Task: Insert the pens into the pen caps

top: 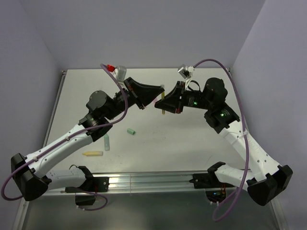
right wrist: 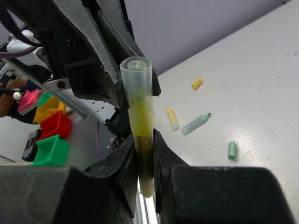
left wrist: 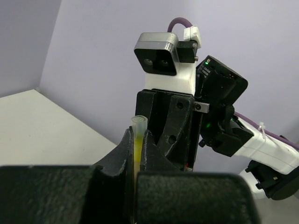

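An olive-yellow pen [right wrist: 145, 168] stands upright between the fingers of my right gripper [right wrist: 145, 149], which is shut on its body. A translucent pen cap [right wrist: 136, 77] with yellow showing inside sits over the pen's top end. My left gripper [left wrist: 138, 140] is shut on that cap [left wrist: 138, 125]; the two grippers meet above the table's middle, left [top: 159, 91] and right [top: 169, 103]. On the table lie a yellow pen [top: 92, 153], a mint green pen [top: 107, 142], a green cap [top: 131, 131] and a small yellow cap [right wrist: 196, 83].
The white table [top: 192, 139] has walls behind and at both sides. A metal rail [top: 144, 179] runs along its near edge between the arm bases. Coloured bins [right wrist: 51, 126] stand off the table beyond the left arm.
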`<state>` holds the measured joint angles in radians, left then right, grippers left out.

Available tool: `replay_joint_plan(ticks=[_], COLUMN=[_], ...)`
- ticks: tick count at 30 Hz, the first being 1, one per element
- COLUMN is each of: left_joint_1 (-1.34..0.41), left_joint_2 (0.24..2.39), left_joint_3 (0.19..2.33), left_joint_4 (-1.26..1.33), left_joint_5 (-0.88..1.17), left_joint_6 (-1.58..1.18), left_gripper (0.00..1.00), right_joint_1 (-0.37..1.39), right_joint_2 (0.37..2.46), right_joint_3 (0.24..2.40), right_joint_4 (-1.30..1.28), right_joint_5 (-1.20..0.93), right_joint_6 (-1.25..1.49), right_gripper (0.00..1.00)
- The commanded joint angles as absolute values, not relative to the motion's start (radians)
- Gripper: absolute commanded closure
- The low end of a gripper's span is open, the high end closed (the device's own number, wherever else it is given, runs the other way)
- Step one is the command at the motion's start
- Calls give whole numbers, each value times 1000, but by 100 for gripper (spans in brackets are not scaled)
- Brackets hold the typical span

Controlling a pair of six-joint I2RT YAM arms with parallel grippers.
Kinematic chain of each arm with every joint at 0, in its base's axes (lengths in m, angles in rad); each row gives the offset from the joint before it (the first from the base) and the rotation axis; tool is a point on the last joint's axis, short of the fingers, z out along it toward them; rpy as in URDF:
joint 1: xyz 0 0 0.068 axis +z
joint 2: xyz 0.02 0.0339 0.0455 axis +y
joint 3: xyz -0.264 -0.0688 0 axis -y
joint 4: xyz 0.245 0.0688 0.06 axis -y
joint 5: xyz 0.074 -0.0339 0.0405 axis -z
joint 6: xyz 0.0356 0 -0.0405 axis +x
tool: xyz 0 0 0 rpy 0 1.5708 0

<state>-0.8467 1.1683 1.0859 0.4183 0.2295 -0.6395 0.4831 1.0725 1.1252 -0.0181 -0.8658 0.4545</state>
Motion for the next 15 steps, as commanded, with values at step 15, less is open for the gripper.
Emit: replay_joint_plan(ticks=[15], left_joint_1=[-850], left_joint_2=[1170], left_joint_3=[943], left_joint_4=[318], left_joint_5=[712], left_joint_6=[-690], left_gripper=[100], right_joint_1=[364], right_joint_2=[1040], right_joint_3=[1117], right_joint_4=[469], right_joint_5=[-848], right_joint_6=[558], right_gripper=[100])
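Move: The left fingertips are still on the yellow cap, whose middle lies some 2 cm to the hand's right and about 1 cm ahead and above. From the right hand, which grips the yellow pen below it, that cap is about 5 cm up and 2 cm ahead. On the table, roughly 38 cm below the right hand, the green cap lies some 11 cm ahead and 13 cm left, the pink pen about 33 cm ahead. Down and back, after a slow start and then fast, the left hand drops away from the capped pen by about 10 cm down and 7 back. Its fingertips come free of the cap and shut the last sliver, dipping as the hand swings clockwise. The right hand, still gripping the yellow pen, rises about 5 cm, easing a little forward and right, its fingers tipping up. ##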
